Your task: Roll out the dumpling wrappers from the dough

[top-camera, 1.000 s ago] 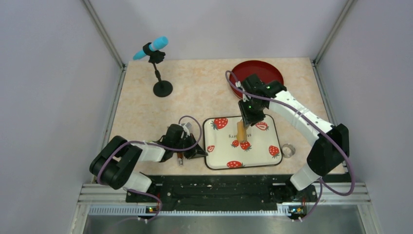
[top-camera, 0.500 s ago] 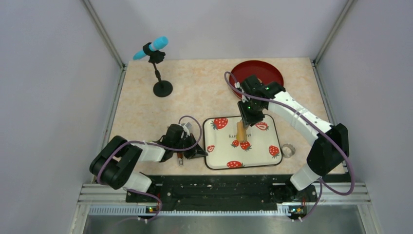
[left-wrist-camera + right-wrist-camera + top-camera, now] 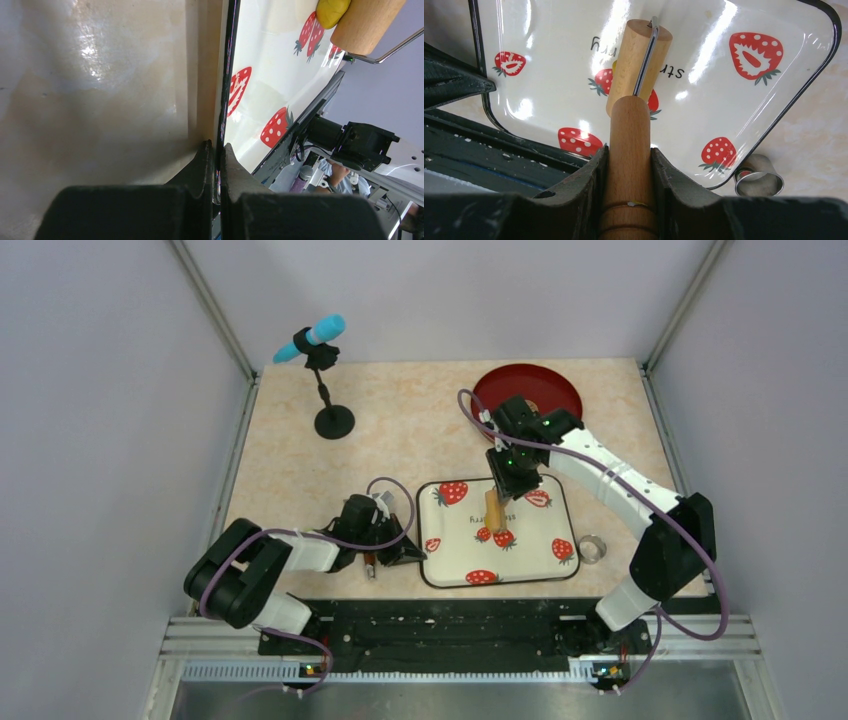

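Observation:
A white tray [image 3: 455,540] printed with strawberries lies near the table's front edge. My left gripper [image 3: 412,553] is shut on the tray's black left rim [image 3: 226,100]; the two fingers pinch that rim between them [image 3: 217,147]. My right gripper [image 3: 510,488] is shut on the wooden handle [image 3: 630,135] of a small roller. The roller's barrel [image 3: 636,65] rests on the dough. The dough [image 3: 332,11], a yellow lump, sits under the barrel [image 3: 367,22] and is mostly hidden beneath it from above. The dumpling wrappers are out of view.
A small metal ring [image 3: 591,548] stands on the table just right of the tray [image 3: 758,176]. A red plate [image 3: 527,390] lies at the back right, behind the right arm. A microphone on a black stand [image 3: 325,370] is at the back left.
My right gripper and the roller have hardly moved. The left arm and the tray have not moved.

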Robot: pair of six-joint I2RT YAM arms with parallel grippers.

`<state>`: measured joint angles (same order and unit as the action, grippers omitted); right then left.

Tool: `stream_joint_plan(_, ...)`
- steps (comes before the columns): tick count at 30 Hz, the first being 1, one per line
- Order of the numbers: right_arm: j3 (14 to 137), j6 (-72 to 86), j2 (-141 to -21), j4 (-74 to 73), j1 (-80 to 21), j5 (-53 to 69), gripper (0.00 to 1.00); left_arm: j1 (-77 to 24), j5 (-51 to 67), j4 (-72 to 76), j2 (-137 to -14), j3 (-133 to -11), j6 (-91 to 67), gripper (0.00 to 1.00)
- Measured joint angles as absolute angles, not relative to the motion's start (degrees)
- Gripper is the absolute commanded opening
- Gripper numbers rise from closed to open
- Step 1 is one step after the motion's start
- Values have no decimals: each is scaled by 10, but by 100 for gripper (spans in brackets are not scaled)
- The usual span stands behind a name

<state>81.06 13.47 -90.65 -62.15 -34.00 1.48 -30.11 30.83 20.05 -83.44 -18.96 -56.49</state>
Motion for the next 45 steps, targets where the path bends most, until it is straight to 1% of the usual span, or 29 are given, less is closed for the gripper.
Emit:
stream_joint_plan(17,776,142,-909,-565,-353,55,0,-300,310,202,-835,-189,-565,0)
stream_joint_plan(25,776,141,-917,-565,-356,46,0,-300,309,206,-835,-187,-567,0)
stream_joint_plan(30,778,134,-911,-570,-356,71,0,-300,310,206,-835,-187,-567,0)
stream_joint_plan(33,790,132,-896,-580,-355,96,0,-300,309,206,-835,-187,-567,0)
stream_joint_plan(37,832,133,-871,-588,-355,101,0,-300,310,207,-835,-187,-567,0)
stream_joint_plan(41,864,135,-863,-598,-355,79,0,-300,309,207,-835,-187,-567,0)
stream_joint_plan(45,862,135,-869,-619,-354,51,0,-300,309,208,-835,-187,-567,0)
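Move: Under the roller held by the right hand, the dough lies roughly 2 cm ahead, 1 cm left and 14 cm below that hand. The red plate is some 25 cm ahead, 4 cm right and 13 cm below, and the glass cup about 4 cm back, 16 cm right and 12 cm below. From the left hand, already shut on the tray's rim, the dough is about 7 cm ahead, 14 cm right and 1 cm lower. Roll the right gripper's roller leftward over the dough, sinking about 2 cm as you go 2 cm left, then a little farther left and slightly back. Next lift it clear quickly, some 7 cm from the lowest point, fingertips swinging left about 10 degrees, and ease back down and right slightly. Keep the handle gripped, and keep the left fingers pinching the tray's rim. ##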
